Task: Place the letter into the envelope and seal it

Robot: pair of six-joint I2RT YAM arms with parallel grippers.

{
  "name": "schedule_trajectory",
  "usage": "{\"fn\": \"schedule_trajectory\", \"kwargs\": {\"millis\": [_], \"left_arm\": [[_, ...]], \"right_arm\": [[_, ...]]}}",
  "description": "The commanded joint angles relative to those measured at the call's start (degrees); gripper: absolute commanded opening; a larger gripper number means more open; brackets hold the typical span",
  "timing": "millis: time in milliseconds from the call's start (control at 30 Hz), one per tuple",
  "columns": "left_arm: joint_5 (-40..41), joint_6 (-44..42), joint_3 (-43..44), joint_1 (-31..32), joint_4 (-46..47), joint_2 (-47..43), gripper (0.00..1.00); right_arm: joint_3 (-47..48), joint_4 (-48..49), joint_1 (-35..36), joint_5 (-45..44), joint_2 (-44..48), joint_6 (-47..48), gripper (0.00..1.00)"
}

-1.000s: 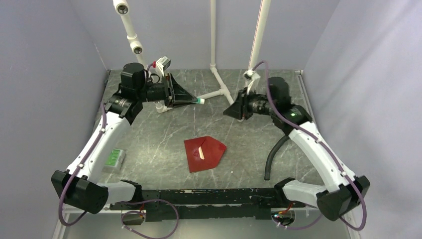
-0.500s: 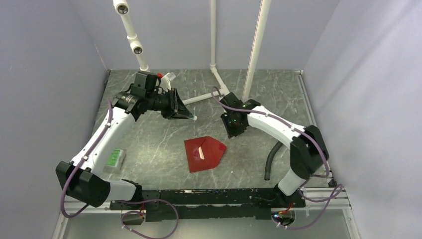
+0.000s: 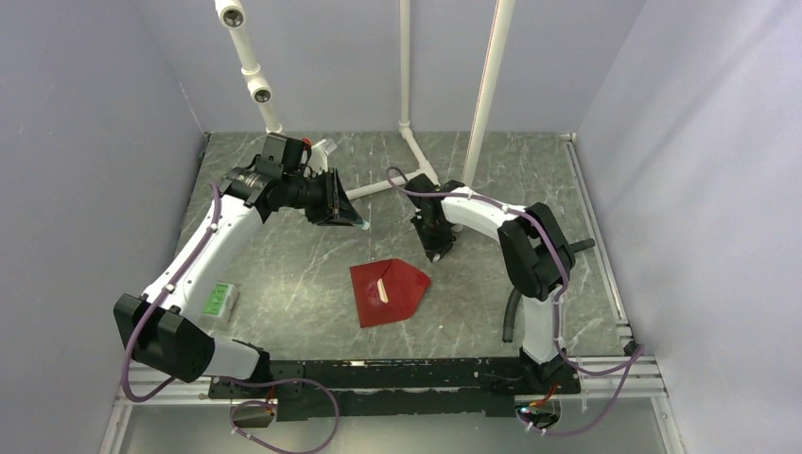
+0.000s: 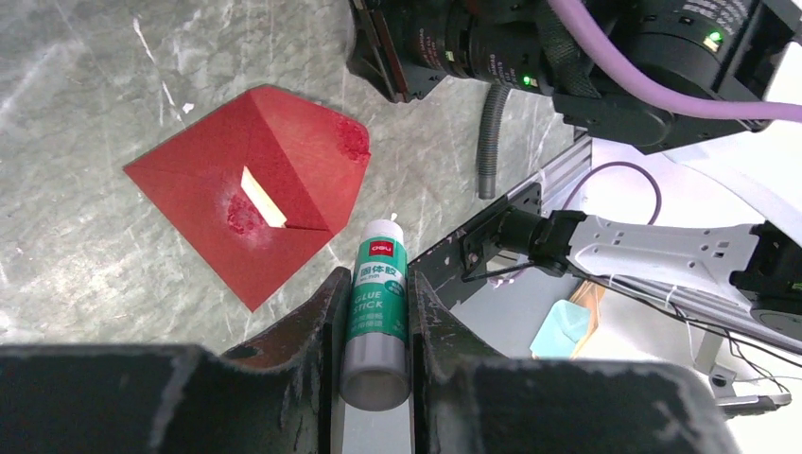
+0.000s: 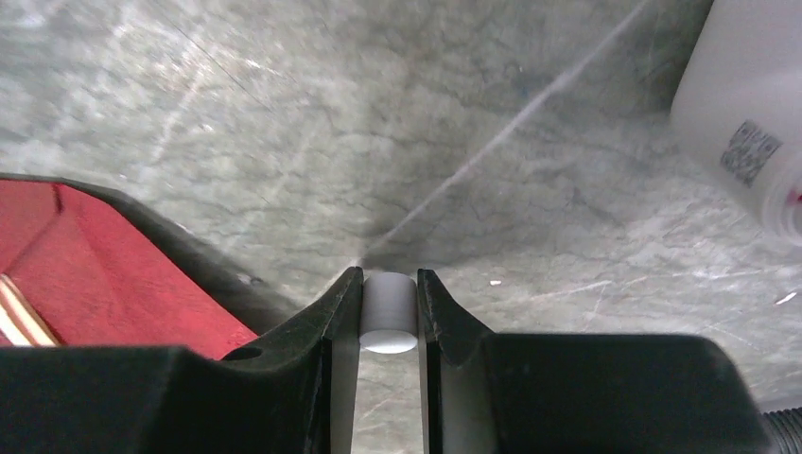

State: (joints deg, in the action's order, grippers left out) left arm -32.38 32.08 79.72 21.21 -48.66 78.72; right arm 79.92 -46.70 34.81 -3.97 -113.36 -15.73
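The dark red envelope [image 3: 390,293] lies flat mid-table with its flap open and its pointed end toward the right. A thin pale strip of the letter [image 3: 382,288] shows at the flap's edge [image 4: 263,197]. My left gripper [image 3: 352,219] hovers behind and left of the envelope [image 4: 189,199], shut on a green-and-white glue stick [image 4: 378,312] whose tip points toward the envelope. My right gripper [image 3: 437,248] is low over the table just behind the envelope's point [image 5: 95,284], shut on a small pale grey cap [image 5: 389,317].
A green-and-white packet [image 3: 217,301] lies at the left edge. White pipe stands [image 3: 407,142] [image 5: 747,123] rise at the back, one close to my right gripper. A black hose [image 3: 515,303] lies right of the envelope, and purple walls enclose the table.
The right arm swung in from the back right and came down toward the envelope's point, still holding the cap. The left gripper shifted slightly forward with the glue stick.
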Motion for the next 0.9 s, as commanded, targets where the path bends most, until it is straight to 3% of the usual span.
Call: {"fn": "schedule_trajectory", "kwargs": {"millis": [0,267,600,767,867], "left_arm": [[2.31,-2.30,3.44,0.23,-1.69,1.07,0.02],[2.96,-2.83,4.47,0.23,-2.62,2.56,0.03],[3.00,-2.59,4.92,0.30,-2.75,3.12,0.02],[1.35,-2.46,4.91,0.24,-2.22,2.81,0.02],[-1.01,-2.54,4.30,0.23,-1.11,2.38,0.02]], "right_arm": [[3.85,-0.19,0.00,-0.81,-1.38,1.34,0.20],[5.18,-1.21,-0.01,-0.69,-3.11,2.78,0.45],[8.15,-2.52,0.01,-1.28,1.29,2.37,0.52],[9.02,-0.36,0.11,-2.85,10.99,3.20,0.57],[5.66,5.19,1.41,2.86,18.94,8.83,0.60]]}}
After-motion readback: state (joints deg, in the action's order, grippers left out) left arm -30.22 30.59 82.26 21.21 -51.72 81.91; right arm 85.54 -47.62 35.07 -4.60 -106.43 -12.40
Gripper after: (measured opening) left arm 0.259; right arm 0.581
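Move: The right fingers hold the glue stick's white cap just off or on the table; its spot is about 1 cm ahead, 1 cm to the left and 1 cm below. From this hand the red envelope's middle lies some 10 cm left and 8 cm back, and the pipe stand's foot about 8 cm ahead and 5 cm right. From the left hand, which holds the glue stick, the cap is roughly 15 cm right, 4 cm ahead and 24 cm below. Ease the right gripper about 1 cm forward with the cap still pinched, hold it there low over the table and open the fingers to let go of the cap. Then lift clear, slowly at first and then fast, some 7 cm up and a couple of centimetres forward, fingers spreading wider and tips swinging about 10 degrees forward. ##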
